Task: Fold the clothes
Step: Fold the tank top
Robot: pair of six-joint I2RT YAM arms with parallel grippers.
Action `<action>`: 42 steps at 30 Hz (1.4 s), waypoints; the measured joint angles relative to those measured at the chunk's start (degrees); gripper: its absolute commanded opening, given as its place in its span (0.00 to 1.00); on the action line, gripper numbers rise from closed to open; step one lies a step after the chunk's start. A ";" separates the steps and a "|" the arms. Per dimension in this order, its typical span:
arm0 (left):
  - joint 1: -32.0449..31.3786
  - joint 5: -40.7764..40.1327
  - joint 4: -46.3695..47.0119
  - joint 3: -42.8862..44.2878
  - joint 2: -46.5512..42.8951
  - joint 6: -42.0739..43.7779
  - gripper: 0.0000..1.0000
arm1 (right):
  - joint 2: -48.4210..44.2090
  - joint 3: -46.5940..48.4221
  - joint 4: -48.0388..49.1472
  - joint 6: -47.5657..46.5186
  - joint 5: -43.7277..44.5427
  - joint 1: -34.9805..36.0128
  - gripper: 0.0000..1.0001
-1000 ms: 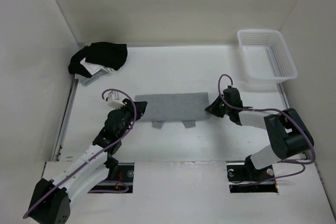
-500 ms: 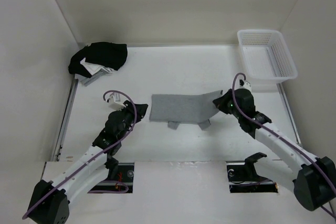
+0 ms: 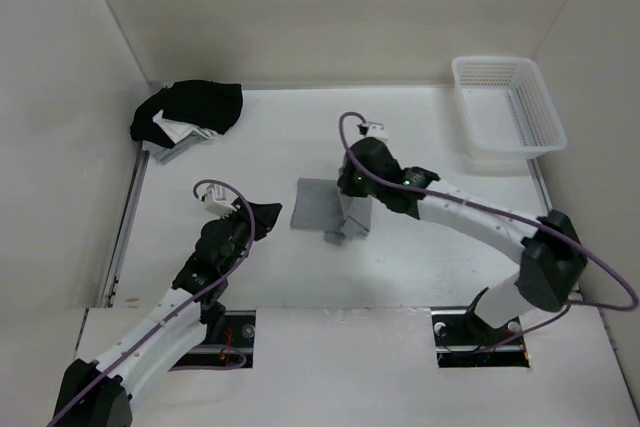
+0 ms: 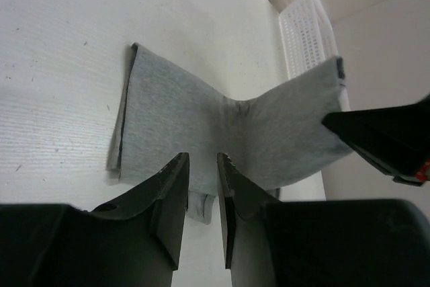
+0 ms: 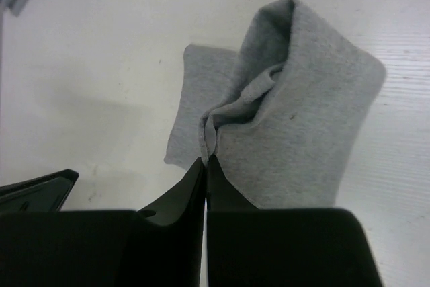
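The clothes, a heather-grey top (image 3: 312, 205), lie mid-table with the right end lifted and carried over the left part. My right gripper (image 3: 352, 189) is shut on that raised edge; in the right wrist view its tips (image 5: 205, 160) pinch a bunched fold of the grey cloth (image 5: 302, 119), which hangs in a loop below. My left gripper (image 3: 266, 217) sits just left of the top, apart from it. Its jaws (image 4: 201, 156) stand a little apart with nothing between them, and the grey fabric (image 4: 175, 109) lies beyond.
A black-and-white garment pile (image 3: 190, 112) lies in the far left corner. A white plastic basket (image 3: 508, 107) stands at the far right. White walls close in the table on three sides.
My right arm swung left, shutting on the top's right end and carrying it over toward the left half. The left gripper drew back slightly.
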 measured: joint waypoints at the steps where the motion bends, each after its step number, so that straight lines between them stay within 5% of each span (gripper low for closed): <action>1: 0.24 0.24 -0.15 -0.20 -0.59 -0.09 0.23 | 2.89 2.12 -0.74 -0.20 0.31 1.05 0.03; 5: 1.60 0.92 -1.55 -0.63 -3.52 -0.57 0.23 | 15.17 11.58 -3.17 -0.81 1.14 5.22 0.05; 10: 4.85 1.68 -4.07 -0.63 -6.93 -0.63 0.27 | 26.34 19.98 -4.24 -0.55 1.16 9.66 0.43; 15: 8.07 2.58 -4.66 -0.44 -5.99 -0.61 0.29 | 24.65 18.34 -2.45 -0.24 0.50 11.76 0.51; 17: 7.58 2.80 -4.31 0.02 -3.19 -0.59 0.29 | 19.80 14.03 -0.20 -0.20 0.33 11.50 0.45; 22: 2.40 2.51 -0.96 1.46 6.23 -0.50 0.30 | 4.24 0.48 6.64 0.33 0.33 7.78 0.03; 26: -1.99 1.66 -0.09 2.80 11.41 1.01 0.31 | -6.58 -14.62 15.04 0.61 2.51 4.55 0.01; 30: -3.98 -1.18 -2.47 3.50 10.84 3.67 0.34 | -18.36 -31.74 19.28 0.81 4.57 1.09 0.10; 33: -3.69 -4.22 -6.69 3.56 8.17 5.16 0.38 | -26.25 -40.46 21.07 1.22 5.46 -5.05 0.27; 38: -1.75 -8.26 -14.78 3.56 3.41 5.84 0.44 | -32.09 -47.74 27.80 1.22 6.05 -13.62 0.63; 42: -0.24 -9.84 -20.57 3.58 0.98 6.01 0.47 | -31.47 -50.40 33.18 1.01 5.97 -16.65 0.75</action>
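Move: The right hand, pinching the tank top's raised right end, has the still-lying left half, where that end goes, about 6 cm to its left, level in forward reach and 16 cm below. The shoulder straps lie some 7 cm back and 1 cm left of this hand, equally low. From the left hand, that lying half is about 7 cm ahead, 10 cm right and 13 cm below. Right hand carries the held end 12 cm left and down, releases, retreats 30 cm right; left hand sinks. ##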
